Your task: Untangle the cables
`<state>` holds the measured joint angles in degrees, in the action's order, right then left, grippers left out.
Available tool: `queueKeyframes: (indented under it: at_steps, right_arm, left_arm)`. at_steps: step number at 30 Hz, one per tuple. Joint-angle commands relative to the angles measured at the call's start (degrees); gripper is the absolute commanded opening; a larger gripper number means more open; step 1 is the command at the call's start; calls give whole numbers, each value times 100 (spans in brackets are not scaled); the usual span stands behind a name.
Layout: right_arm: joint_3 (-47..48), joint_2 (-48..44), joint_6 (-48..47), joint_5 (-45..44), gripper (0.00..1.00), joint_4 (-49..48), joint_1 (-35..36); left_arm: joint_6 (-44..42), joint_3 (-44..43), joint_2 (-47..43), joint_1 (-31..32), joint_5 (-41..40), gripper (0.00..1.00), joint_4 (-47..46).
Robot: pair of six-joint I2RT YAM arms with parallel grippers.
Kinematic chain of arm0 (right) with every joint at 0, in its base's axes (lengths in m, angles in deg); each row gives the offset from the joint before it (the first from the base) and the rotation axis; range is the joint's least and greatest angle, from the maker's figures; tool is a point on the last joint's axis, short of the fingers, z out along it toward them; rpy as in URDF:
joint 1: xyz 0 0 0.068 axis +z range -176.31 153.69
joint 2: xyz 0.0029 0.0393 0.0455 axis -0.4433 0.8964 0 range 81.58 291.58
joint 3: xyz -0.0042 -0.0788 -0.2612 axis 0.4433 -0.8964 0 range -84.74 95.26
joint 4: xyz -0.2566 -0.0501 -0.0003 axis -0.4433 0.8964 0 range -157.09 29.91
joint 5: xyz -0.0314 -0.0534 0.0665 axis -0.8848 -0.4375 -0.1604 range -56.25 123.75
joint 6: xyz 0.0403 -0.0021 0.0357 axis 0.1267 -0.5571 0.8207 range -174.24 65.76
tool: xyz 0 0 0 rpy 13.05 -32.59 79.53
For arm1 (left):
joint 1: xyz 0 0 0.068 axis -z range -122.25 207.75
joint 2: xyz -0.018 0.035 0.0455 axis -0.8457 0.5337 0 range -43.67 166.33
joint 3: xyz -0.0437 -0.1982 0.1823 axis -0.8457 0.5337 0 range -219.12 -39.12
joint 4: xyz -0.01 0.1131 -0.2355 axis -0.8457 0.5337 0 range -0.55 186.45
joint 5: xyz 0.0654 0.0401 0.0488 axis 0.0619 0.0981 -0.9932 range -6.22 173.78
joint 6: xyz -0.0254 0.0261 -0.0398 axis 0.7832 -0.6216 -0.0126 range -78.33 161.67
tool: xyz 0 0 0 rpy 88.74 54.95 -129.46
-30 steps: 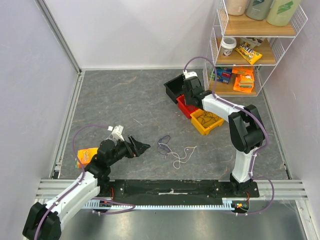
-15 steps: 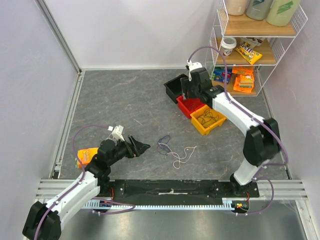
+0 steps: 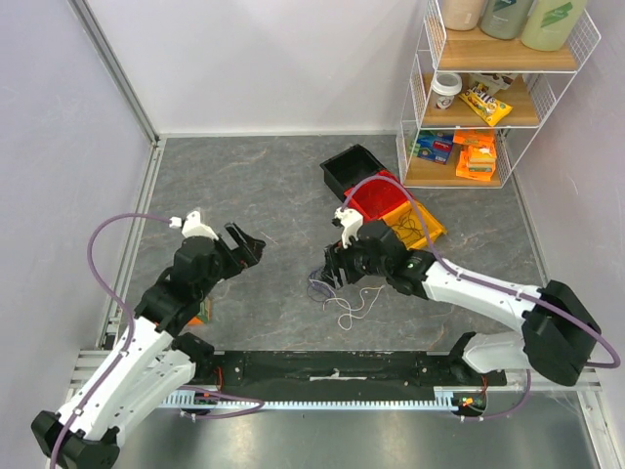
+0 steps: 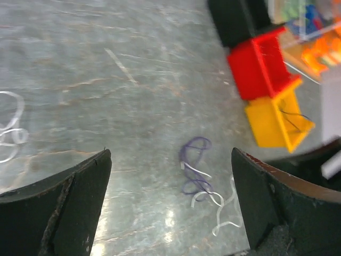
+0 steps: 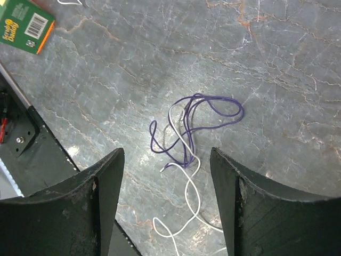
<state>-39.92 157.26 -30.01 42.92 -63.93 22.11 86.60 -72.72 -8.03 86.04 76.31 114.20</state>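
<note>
The cables lie loose on the grey table: a dark purple loopy strand (image 3: 319,286) tangled with a white strand (image 3: 356,305). My right gripper (image 3: 332,272) hovers open just above their far left side. In the right wrist view the purple strand (image 5: 197,122) and the white strand (image 5: 189,178) lie between and ahead of the open fingers (image 5: 96,208), untouched. My left gripper (image 3: 244,244) is open and empty, raised to the left of the cables. In its wrist view the purple strand (image 4: 194,160) and the white strand (image 4: 218,205) lie ahead. No red cable shows.
Black (image 3: 350,168), red (image 3: 376,200) and yellow (image 3: 422,227) bins stand behind the cables; the yellow one holds dark wires. A wire shelf (image 3: 488,107) with snacks is at the back right. A green box (image 5: 24,24) lies by the left arm. Another white strand (image 4: 10,128) lies left.
My right arm has swung from the bins at the back down to hover over the cables. My left arm has risen and pulled back to the left. The cables have not moved.
</note>
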Motion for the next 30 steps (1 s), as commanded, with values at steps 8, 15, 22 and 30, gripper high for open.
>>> queueKeyframes:
  at_steps: [8,15,22,30]
  right_arm:
    - [-34,-1195,-76,-187,73,-79,18]
    - [-263,-1415,-199,-337,73,18,9]
    - [-175,-1495,-269,-337,73,79,9]
    - [-78,-1451,-261,-311,73,115,9]
  left_arm:
    - [1817,-1078,2736,-499,-2726,99,2131]
    - [1783,-630,3186,-948,-2313,57,1121]
    - [1598,-963,3730,-1036,-2145,57,1032]
    - [1335,-1236,4285,-1177,-1838,45,944]
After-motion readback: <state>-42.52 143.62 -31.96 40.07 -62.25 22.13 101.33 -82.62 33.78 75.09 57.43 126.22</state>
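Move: The loose white cable lies about 12 cm to the left of the left hand, 2 cm ahead and 18 cm below; the green-and-orange box stands 5 cm farther left of that cable and 9 cm nearer the base, and the purple cable lies 12 cm right of the hand, 1 cm back. From the right hand, the loose white cable is some 26 cm left and 2 cm ahead, the purple one 4 cm left, level fore and aft, both 12 cm below. The left hand swoops down about 13 cm and some 10 cm left, easing slightly forward, to come in low over the right-hand edge of the loose white cable; on the way it swings counter-clockwise and tips its fingers down, each by some 30 degrees, and closes them from wide open to about half, not yet on the cable. The right hand meanwhile lifts about 5 cm clear above the purple cable with a small drift to the right, its fingers empty and still open. ##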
